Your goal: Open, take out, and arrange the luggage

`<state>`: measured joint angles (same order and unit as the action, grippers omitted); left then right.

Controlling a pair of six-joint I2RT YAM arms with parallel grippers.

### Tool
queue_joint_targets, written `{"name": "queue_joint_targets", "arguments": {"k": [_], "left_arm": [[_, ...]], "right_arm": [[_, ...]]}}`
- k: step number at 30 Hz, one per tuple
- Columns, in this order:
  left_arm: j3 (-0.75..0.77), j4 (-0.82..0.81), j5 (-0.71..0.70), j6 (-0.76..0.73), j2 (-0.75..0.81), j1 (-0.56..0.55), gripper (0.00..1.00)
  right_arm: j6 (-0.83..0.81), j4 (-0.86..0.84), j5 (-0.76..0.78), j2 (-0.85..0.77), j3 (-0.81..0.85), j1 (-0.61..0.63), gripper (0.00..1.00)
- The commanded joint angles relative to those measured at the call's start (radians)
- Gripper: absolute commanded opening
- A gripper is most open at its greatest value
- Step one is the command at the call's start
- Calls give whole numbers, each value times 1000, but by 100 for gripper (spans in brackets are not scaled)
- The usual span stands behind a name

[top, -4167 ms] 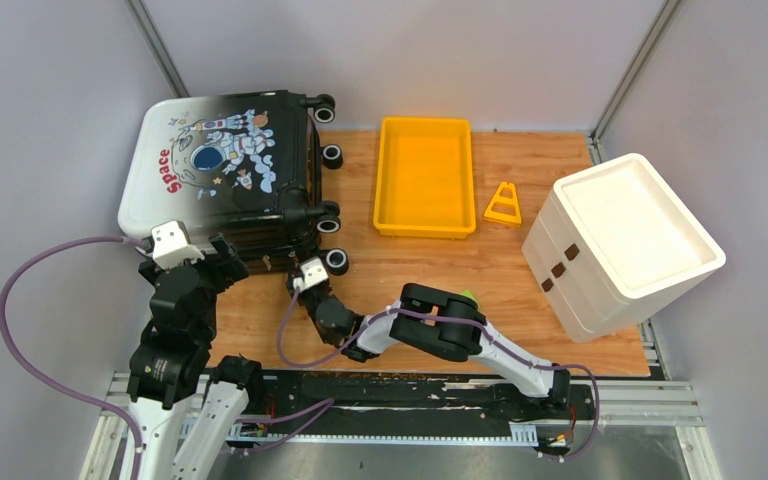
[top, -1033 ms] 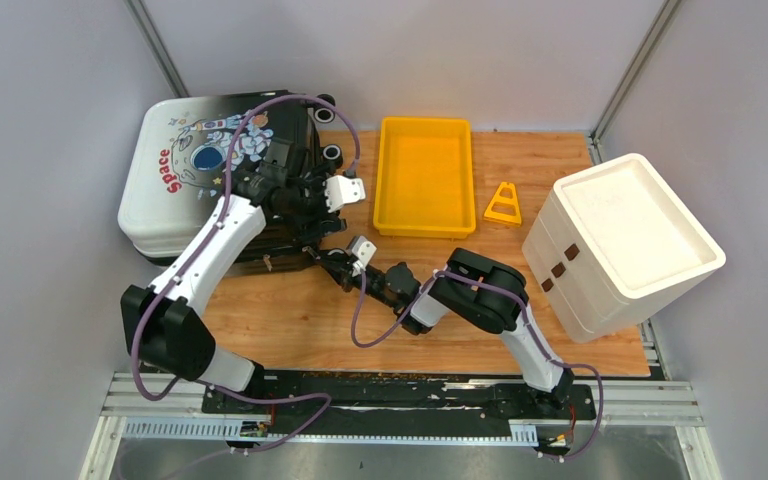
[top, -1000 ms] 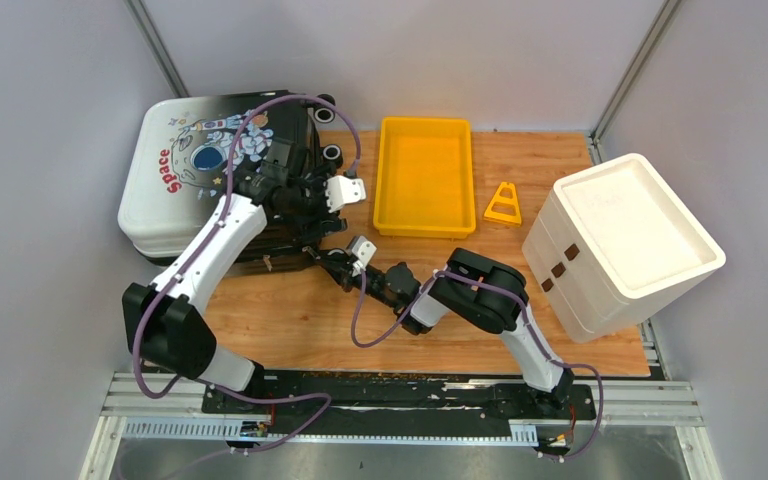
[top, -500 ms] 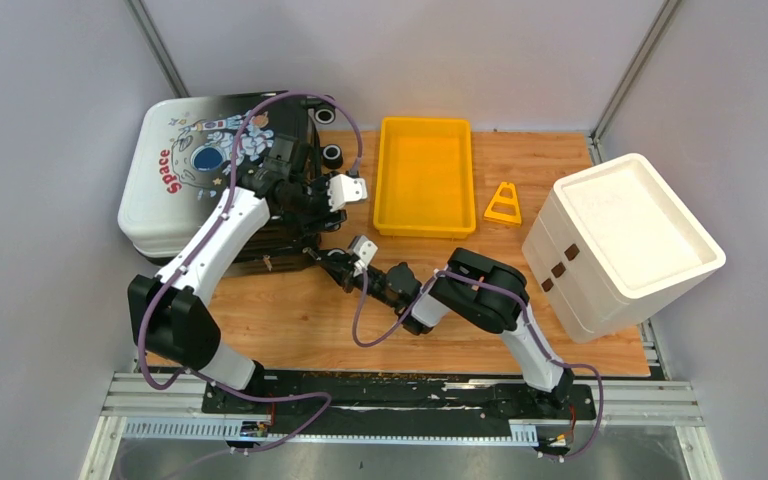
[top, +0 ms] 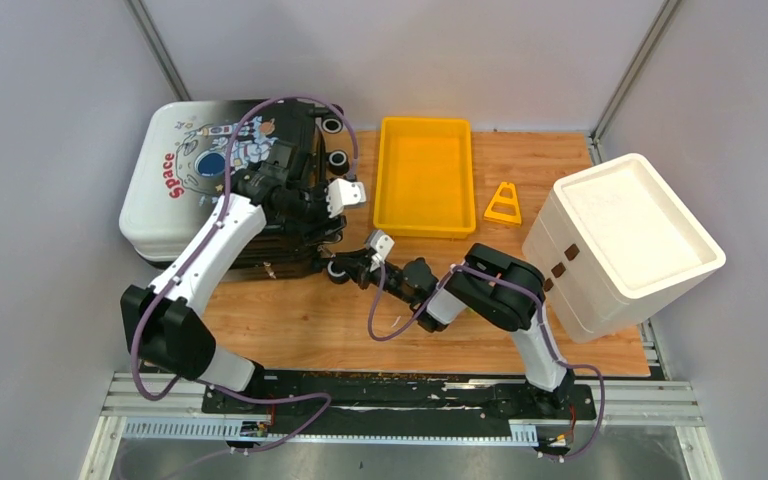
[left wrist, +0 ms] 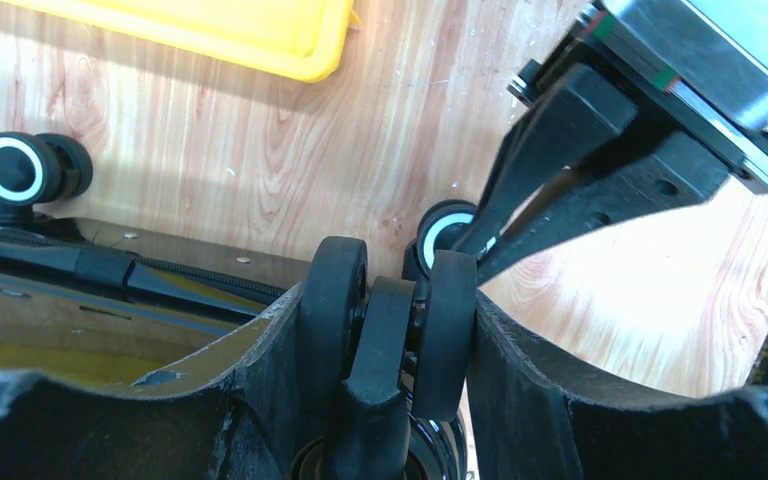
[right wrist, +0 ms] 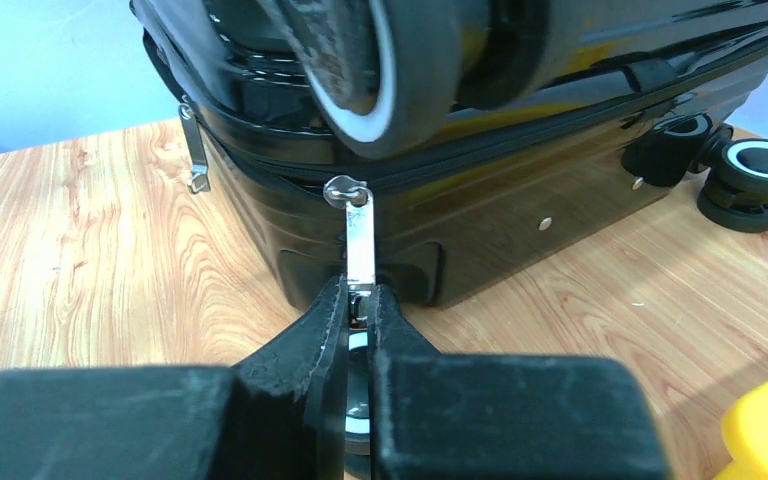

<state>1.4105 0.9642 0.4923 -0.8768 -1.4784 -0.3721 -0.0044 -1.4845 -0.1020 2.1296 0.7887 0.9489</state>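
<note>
The luggage [top: 200, 180] lies flat at the table's back left, its astronaut side up, with the white end to the left and black wheels to the right. My left gripper [top: 322, 222] reaches over its right end and is shut on a black double wheel [left wrist: 390, 330], one finger on each side. Low at the luggage's near right corner, my right gripper [top: 352, 268] is shut on the silver zipper pull [right wrist: 360, 245] hanging from the zip line of the black shell [right wrist: 520, 190]. A second pull [right wrist: 195, 160] hangs further left.
A yellow tray [top: 425, 175] stands just right of the luggage's wheels. An orange triangular piece [top: 503, 204] lies beside it. A large white drawer cabinet [top: 625, 240] fills the right side. Bare wood shows in front of the luggage [top: 290, 320].
My left jaws have closed from wide onto the wheel. My right gripper has moved right with the zipper pull pinched, and the luggage has shifted slightly right and toward me.
</note>
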Motion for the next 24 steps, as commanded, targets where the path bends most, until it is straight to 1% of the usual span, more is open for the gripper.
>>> {"name": "queue_joint_targets", "arguments": {"k": [1, 4, 6, 10, 14, 17, 22, 24], "left_arm": [[-44, 55, 56, 107, 164, -8, 0], [-82, 44, 55, 136, 210, -8, 0], [-118, 6, 66, 177, 235, -8, 0], [-189, -33, 101, 211, 283, -9, 0], [-230, -29, 90, 231, 328, -8, 0], [-264, -43, 56, 261, 368, -8, 0], [-327, -102, 76, 332, 450, -8, 0], [-347, -137, 76, 371, 486, -8, 0]], "right_arm": [[14, -126, 42, -47, -26, -50, 0], [14, -126, 49, -55, -31, -65, 0], [11, -126, 55, -61, -31, -81, 0], [15, -120, 54, -79, -26, -110, 0], [10, -43, 55, -93, 6, -124, 0], [10, 15, 57, -78, 52, -132, 0], [9, 83, 55, -77, 111, -137, 0], [-14, 99, 92, -70, 138, -137, 0]]}}
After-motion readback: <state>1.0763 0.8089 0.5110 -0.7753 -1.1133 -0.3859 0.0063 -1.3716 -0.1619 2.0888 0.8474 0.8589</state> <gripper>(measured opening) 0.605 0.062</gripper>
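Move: Between the right fingers is the metal zipper pull. Its slider lies about 1 cm ahead, 2 cm left and 1 cm above, at the suitcase's near wheel corner, and the zipper runs forward from there to the far lower wheel, roughly 21 cm ahead and level sideways. The near lower wheel is 1 cm back, straight below by 6 cm. The yellow tray is about 17 cm ahead, 20 cm right and 8 cm lower. From the left hand, the slider is 2 cm back, 8 cm below. Dragging the suitcase back by its near upper wheel, the left hand keeps its grip and goes about 6 cm towards the robot, tilting slightly. The right hand keeps the pull pinched and draws it the other way along the wheel-side zipper, first easing right and then mostly forward, some 4 cm, rising a little. ##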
